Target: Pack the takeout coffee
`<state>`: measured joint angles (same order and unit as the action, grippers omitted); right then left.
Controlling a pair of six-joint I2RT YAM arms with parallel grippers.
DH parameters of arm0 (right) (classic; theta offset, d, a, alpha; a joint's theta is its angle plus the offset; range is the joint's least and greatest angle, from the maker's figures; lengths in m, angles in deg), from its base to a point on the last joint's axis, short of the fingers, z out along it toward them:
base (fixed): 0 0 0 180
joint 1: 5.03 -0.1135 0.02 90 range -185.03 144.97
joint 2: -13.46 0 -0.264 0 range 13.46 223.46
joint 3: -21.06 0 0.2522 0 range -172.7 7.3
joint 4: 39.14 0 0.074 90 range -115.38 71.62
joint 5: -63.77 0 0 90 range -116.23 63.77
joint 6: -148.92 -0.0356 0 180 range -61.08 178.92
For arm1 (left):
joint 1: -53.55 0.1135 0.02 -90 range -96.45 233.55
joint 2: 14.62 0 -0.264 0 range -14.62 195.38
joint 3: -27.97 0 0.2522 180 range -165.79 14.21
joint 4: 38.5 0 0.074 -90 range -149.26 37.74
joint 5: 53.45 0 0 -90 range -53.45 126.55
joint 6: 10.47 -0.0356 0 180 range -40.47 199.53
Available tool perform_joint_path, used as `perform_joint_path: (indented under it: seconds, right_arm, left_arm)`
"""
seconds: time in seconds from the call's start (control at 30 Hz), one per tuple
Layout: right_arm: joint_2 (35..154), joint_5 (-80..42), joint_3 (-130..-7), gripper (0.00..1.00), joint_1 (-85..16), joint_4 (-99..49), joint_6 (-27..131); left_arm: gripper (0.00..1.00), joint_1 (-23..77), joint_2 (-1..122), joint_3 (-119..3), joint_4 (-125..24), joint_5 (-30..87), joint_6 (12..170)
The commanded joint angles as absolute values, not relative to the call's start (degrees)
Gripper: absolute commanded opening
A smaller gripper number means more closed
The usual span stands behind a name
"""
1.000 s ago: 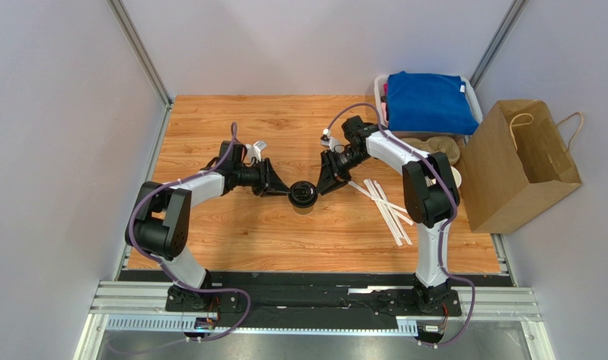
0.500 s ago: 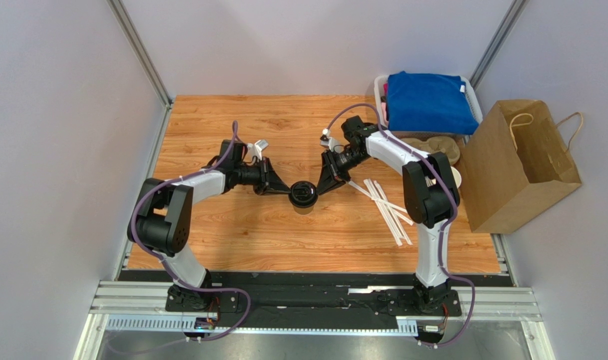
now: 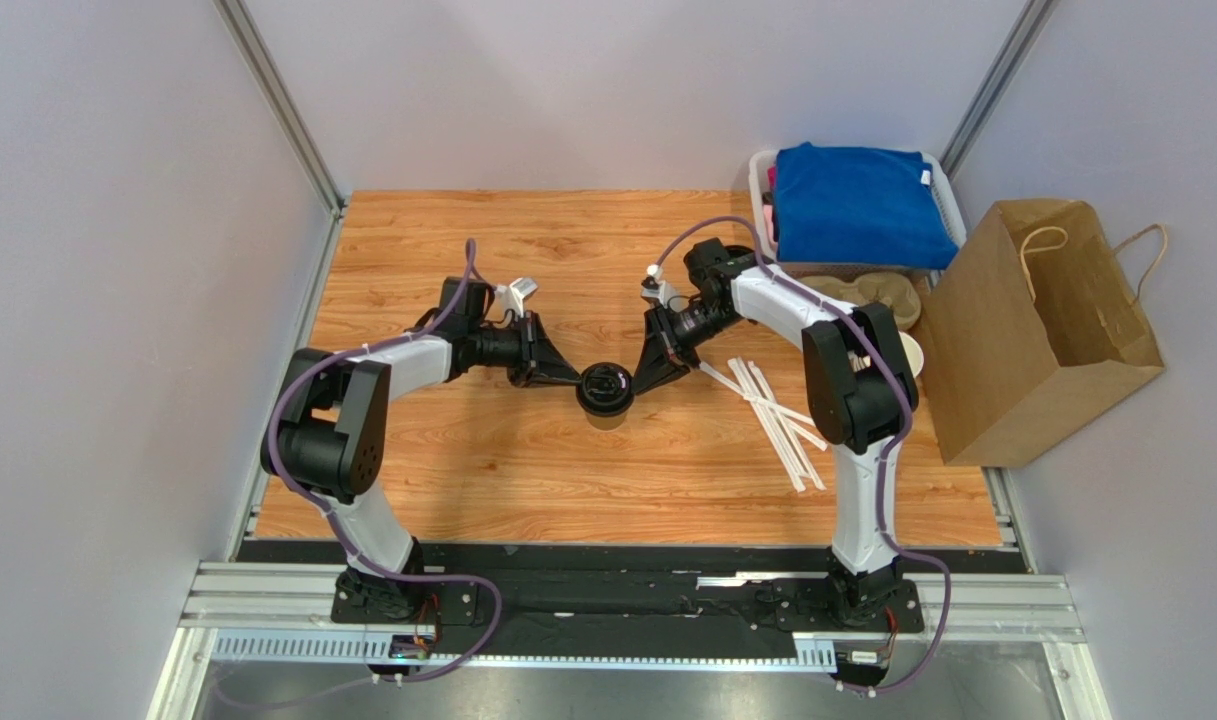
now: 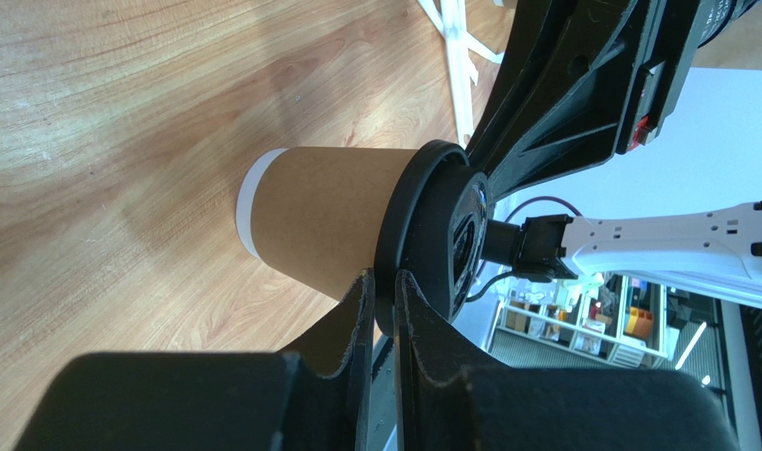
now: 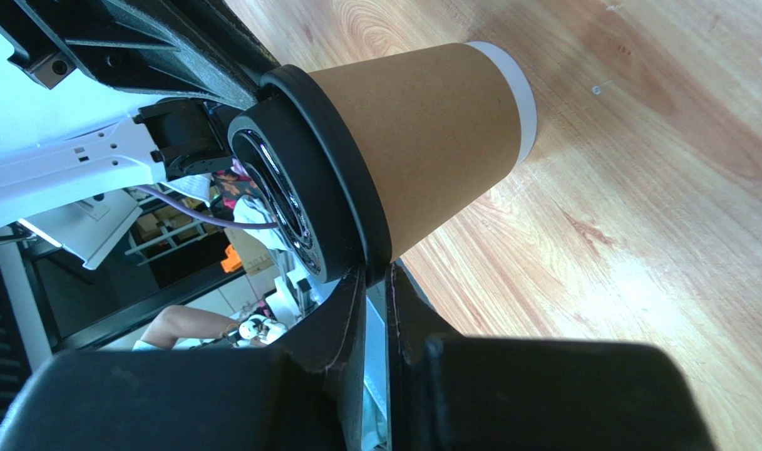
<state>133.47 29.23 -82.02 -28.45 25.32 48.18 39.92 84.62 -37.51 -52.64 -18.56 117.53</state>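
Note:
The takeout coffee (image 3: 605,392) stands upright mid-table, a brown paper cup (image 4: 323,211) with a white base band and a black lid (image 4: 431,235). My left gripper (image 3: 571,378) reaches in from the left. Its jaws are shut on the near edge of the lid's rim (image 4: 383,299). My right gripper (image 3: 640,374) comes from the right and is shut on the opposite edge of the rim (image 5: 375,272). In the right wrist view the cup (image 5: 441,132) still rests on the wood.
White straws (image 3: 772,408) lie scattered just right of the cup. A brown paper bag (image 3: 1038,330) stands at the right edge. A bin with blue cloth (image 3: 858,203) sits at the back right, and brown cardboard carriers (image 3: 870,293) lie in front of it.
Both grippers have narrowed their jaws onto the lid's rim. The cup has stayed in place and the arms have hardly shifted.

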Motion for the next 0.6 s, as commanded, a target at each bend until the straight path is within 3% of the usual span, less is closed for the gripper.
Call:
perform_joint_path:
  seconds: [0.0, 0.17, 0.37, 0.57]
  right_arm:
    - [136.7, 20.0, -79.5, 0.05, -31.0, 19.1, 50.0]
    - [134.8, 23.8, -80.9, 0.09, -31.0, 18.5, 49.0]
    - [132.6, 25.4, -81.3, 0.30, -30.9, 19.8, 49.5]
    - [131.2, 26.1, -82.3, 0.43, -30.2, 21.6, 50.7]
  left_arm:
    - [0.00, 38.1, 87.0, -36.3, -54.0, -12.1, 114.0]
    - [0.00, 37.6, 84.8, -36.5, -52.6, -14.5, 115.8]
    - [0.00, 37.6, 83.6, -36.1, -52.7, -14.2, 115.7]
    - [0.00, 38.0, 83.2, -36.1, -52.5, -14.4, 115.9]
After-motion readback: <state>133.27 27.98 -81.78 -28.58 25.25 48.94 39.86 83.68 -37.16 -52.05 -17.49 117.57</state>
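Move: The lid on the cup lies between the two hands, its middle roughly 4 cm to the right of the left hand and 1 cm nearer the base, and about 4 cm to the left of the right hand, level in reach and height; the cup body's middle is some 5 cm below that. From the right hand, the straws lie about 21 cm to its right at the same reach, on the table, and the spare lid some 15 cm right and 25 cm farther out. The right hand, at first still shut on the lid's near edge, stays at its place and then opens its fingers from almost closed to about two fifths, the lower finger swinging down clear of the rim while the hand sinks barely half a centimetre with hardly any turn of the wrist. The left hand holds still on the opposite side, fingers nearly shut and keeping their pinch on the lid's rim, and neither hand draws away from the cup yet. ##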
